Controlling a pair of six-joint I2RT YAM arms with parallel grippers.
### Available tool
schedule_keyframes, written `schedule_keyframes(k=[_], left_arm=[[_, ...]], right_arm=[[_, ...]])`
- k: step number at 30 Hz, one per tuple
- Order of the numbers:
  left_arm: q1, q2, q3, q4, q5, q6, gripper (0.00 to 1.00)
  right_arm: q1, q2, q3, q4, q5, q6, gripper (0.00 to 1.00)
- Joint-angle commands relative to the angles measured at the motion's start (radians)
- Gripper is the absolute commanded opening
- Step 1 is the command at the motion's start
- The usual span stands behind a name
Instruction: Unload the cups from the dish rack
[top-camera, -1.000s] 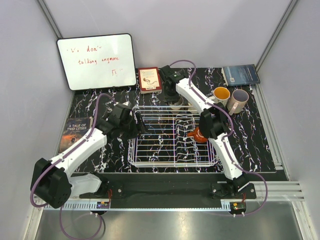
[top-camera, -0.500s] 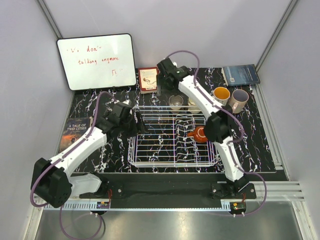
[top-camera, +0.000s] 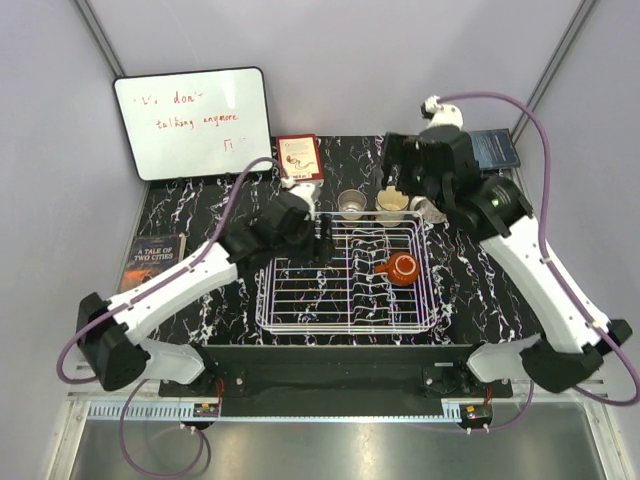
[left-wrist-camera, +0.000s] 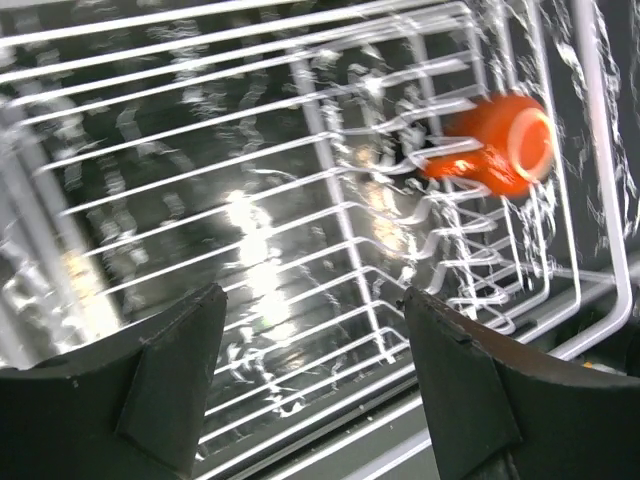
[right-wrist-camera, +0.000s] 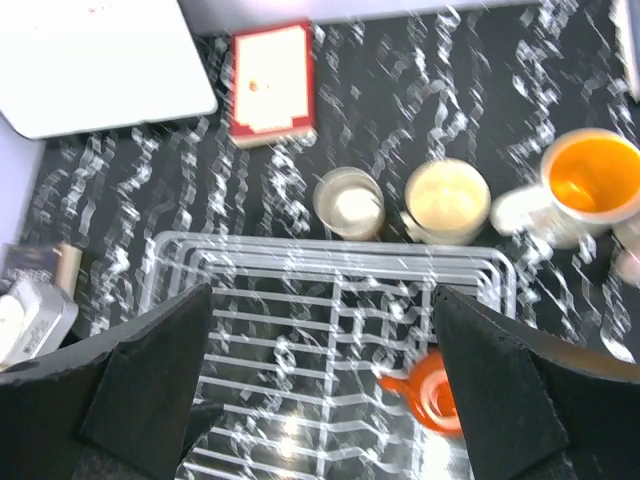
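Observation:
The white wire dish rack (top-camera: 345, 328) holds one squat reddish-brown cup (top-camera: 403, 267) with a handle at its right side. Two cream cups (top-camera: 351, 204) (top-camera: 391, 203) stand on the table just behind the rack. The right wrist view also shows an orange-lined mug (right-wrist-camera: 590, 185) to their right. My left gripper (top-camera: 322, 240) hovers open over the rack's back left part, and the reddish-brown cup (left-wrist-camera: 505, 150) lies ahead of it to the right. My right gripper (top-camera: 398, 172) is open and empty, high above the rack's (right-wrist-camera: 300, 245) back edge.
A whiteboard (top-camera: 193, 122) leans at the back left and a red-and-white book (top-camera: 299, 160) lies beside it. A blue book (top-camera: 495, 148) is at the back right and a dark paperback (top-camera: 152, 265) at the left. My right arm hides the mugs at the back right in the top view.
My right gripper opened off a cream cup behind the rack, then lifted up and to the right. My left gripper moved right, over the rack's back left part.

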Motion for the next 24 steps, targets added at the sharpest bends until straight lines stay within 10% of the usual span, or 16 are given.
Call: schedule_keyframes(k=[1,14,24], left_arm=[[-0.111,0.118,0.130,0.024,-0.080,0.080,0.76],[-0.247,0.465,0.410,0.022,-0.074,0.374,0.75],[-0.287,0.655,0.609,-0.004,-0.141,0.273,0.79]], right_arm=[[0.000,-0.121,-0.162,0.037,0.059,0.012,0.98],[0.000,-0.336,-0.334,-0.012,0.080,0.033,0.98],[-0.001,-0.377,-0.320,-0.050,0.060,0.028,0.98]])
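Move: The orange cup still in the rack lies about 20 cm to the left hand's right, roughly 3 cm ahead and 13 cm below. On the counter behind the rack, the steel cup stands some 12 cm left of the orange cup and 16 cm farther out; the yellow cup is about 3 cm left of it and 15 cm farther out. From the right hand, the orange cup lies some 32 cm below, about 3 cm right and 2 cm back. The orange cup is what the left hand closes on from above the rack: it sweeps about 15 cm to the right, sinking roughly 4 cm, while the wrist swings some 25 degrees clockwise with its left side rising; the fingers stay open, touching nothing. The right hand clears out of the way, open and empty, some 7 cm back and 6 cm right, dipping then partly rising again. ##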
